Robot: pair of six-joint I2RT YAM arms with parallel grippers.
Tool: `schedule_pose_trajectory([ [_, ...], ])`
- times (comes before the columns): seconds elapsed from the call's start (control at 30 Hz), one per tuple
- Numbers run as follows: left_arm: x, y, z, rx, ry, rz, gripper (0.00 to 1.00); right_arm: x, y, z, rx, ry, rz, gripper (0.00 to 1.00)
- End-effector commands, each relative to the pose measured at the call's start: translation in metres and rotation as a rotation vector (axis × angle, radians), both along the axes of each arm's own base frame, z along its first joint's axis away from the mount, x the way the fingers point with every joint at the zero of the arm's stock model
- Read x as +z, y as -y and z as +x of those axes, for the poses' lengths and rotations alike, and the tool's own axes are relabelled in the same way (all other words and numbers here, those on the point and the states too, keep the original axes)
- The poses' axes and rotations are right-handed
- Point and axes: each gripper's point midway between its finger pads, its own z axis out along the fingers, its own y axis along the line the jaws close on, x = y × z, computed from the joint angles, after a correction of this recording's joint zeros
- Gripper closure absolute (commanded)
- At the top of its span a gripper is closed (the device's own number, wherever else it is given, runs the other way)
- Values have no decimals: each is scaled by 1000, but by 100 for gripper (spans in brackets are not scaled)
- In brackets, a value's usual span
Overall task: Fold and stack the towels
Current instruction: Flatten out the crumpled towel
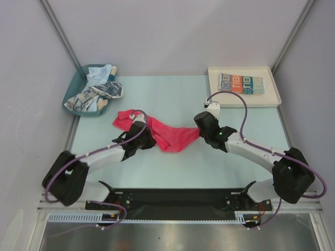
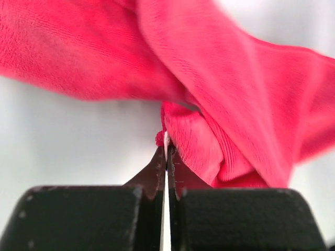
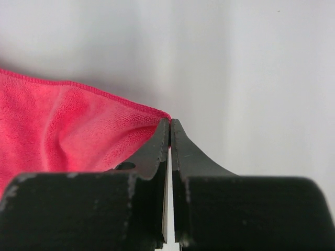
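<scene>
A red-pink towel [image 1: 172,136] lies crumpled across the middle of the table, stretched between both arms. My left gripper [image 2: 166,137] is shut on a bunched fold of the red-pink towel [image 2: 220,94], near the cloth's middle [image 1: 148,137]. My right gripper [image 3: 170,121] is shut on the hemmed corner of the same towel [image 3: 63,125] at its right end [image 1: 201,130]. A folded teal, white and orange lettered towel [image 1: 241,83] lies flat in the white tray [image 1: 272,99]. Blue-and-white patterned [image 1: 99,94] and pale blue towels [image 1: 100,75] sit heaped in the teal bin [image 1: 75,86].
The tray stands at the back right and the bin at the back left of the pale table [image 1: 178,167]. Grey walls close in the back and sides. A black base rail [image 1: 178,201] runs along the near edge.
</scene>
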Motion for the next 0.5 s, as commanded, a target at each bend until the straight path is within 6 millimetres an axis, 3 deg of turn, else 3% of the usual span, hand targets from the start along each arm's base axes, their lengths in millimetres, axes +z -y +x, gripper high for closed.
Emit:
schedule_pose_trajectory([
  [0.0,47,7,-22,-62,39,-64,100,36,13,6,-26,72,28,100],
  [0.03,56,6,-27,-71,44,-72,100,40,15,5,-23,79,31,100],
  [0.07,77,4,-33,-75,87,-101,100,51,19,2,-27,100,47,100],
  [0.13,84,-2,-50,-83,69,-114,100,65,29,-6,-30,115,56,100],
  [0.17,104,-4,-57,-87,112,-162,99,70,33,-11,-32,119,56,100],
  [0.27,118,-13,-76,-91,116,-190,100,87,36,-19,-13,143,88,100],
  [0.37,120,-20,-79,-80,116,-174,100,92,30,-18,11,147,108,99],
  [0.47,104,-17,-73,-87,74,-143,100,77,20,-10,20,106,96,100],
])
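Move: The crumpled red towel's middle lies about 6 cm ahead of the left hand and 2 cm below it; its loose end is some 13 cm ahead and 13 cm to the left. From the right hand, already raised with a corner, that middle is about 20 cm to the left, 2 cm farther out and 10 cm down. The tray stands roughly 24 cm ahead of the right hand and 22 cm to its right; the basket about 27 cm ahead and 28 cm left of the left hand. The red towel is hoisted by its two pinched places, both grippers staying shut. The left hand rises about 12 cm while drawing back some 7 cm towards its base, its fingertips tilting up a little; the right hand, keeping its corner, climbs about 8 cm and eases a few centimetres right, away from the left hand. Both slow to a stop at the top. ##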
